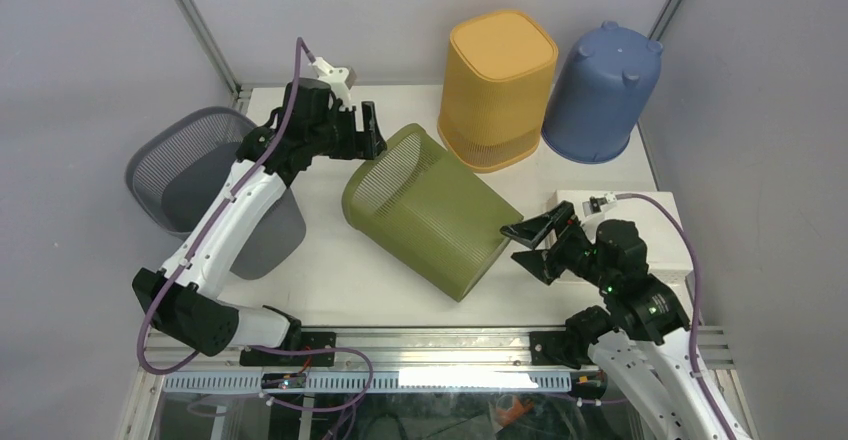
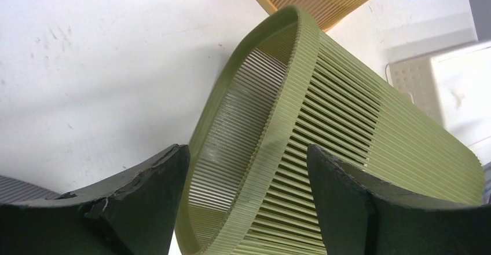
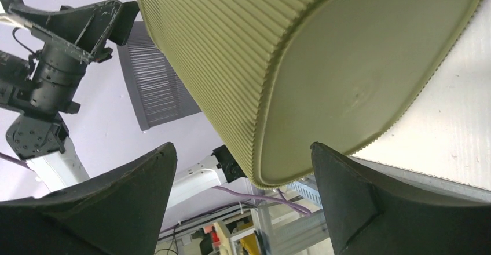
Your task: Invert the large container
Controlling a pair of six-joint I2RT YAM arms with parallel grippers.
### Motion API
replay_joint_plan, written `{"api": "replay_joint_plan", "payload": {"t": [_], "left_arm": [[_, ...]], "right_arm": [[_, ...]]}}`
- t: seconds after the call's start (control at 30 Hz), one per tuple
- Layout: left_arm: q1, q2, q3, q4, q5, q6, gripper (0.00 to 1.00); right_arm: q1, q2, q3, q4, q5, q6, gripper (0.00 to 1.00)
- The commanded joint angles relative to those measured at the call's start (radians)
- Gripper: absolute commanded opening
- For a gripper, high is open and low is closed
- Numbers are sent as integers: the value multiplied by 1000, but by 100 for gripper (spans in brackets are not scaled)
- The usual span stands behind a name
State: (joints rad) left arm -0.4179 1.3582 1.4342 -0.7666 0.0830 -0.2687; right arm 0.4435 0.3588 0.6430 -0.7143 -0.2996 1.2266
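Note:
The large container (image 1: 430, 210) is an olive green ribbed basket lying on its side mid-table, mouth to the far left and flat base to the near right. My left gripper (image 1: 372, 132) is open at the mouth. In the left wrist view the rim (image 2: 278, 93) runs between the spread fingers of my left gripper (image 2: 249, 171). My right gripper (image 1: 525, 245) is open just off the base. In the right wrist view the base (image 3: 359, 69) fills the frame above that gripper (image 3: 243, 168), with its lower corner between the fingers. Neither gripper holds anything.
An upside-down yellow basket (image 1: 497, 85) and an upside-down blue bin (image 1: 603, 90) stand at the back. A grey mesh basket (image 1: 200, 185) stands upright at the left, under the left arm. A white box (image 1: 672, 222) sits at the right edge.

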Motion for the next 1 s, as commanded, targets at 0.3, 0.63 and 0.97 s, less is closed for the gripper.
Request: {"api": "replay_joint_plan", "payload": {"t": [0.3,0.63,0.97], "left_arm": [[0,14,-25,-22,-160,25,77],[0,65,-48,-11,-163,30,77],[1,65,-56,9,-143,36,77]], "right_arm": [[2,55,-93,355,-40,129,90],[8,117,-27,450,-73,86,90],[9,221,162,556,-97,30,90]]}}
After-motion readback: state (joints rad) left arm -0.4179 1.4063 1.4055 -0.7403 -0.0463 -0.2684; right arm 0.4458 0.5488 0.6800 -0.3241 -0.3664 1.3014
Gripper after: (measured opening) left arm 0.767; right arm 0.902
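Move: The green large container lies on its side, its middle about 9 cm back, 10 cm right and 14 cm below the left gripper, rim end nearest it. The same middle lies some 10 cm ahead, 16 cm left and 10 cm below the right gripper, base end nearest. From the right gripper, the upturned yellow container stands about 33 cm ahead and level sideways, and the white basket 7 cm ahead and 24 cm right, 19 cm down. Work the wide-open right gripper about 5 cm forward and left into the green container's base end, rolling its left side up some 10 degrees, then lift it about 6 cm, fast at the end, with the fingertips tipping up. Meanwhile shift the open left gripper 2 cm left, then lower it some 3 cm while easing forward, one finger coming up close against the rim's outer side. ##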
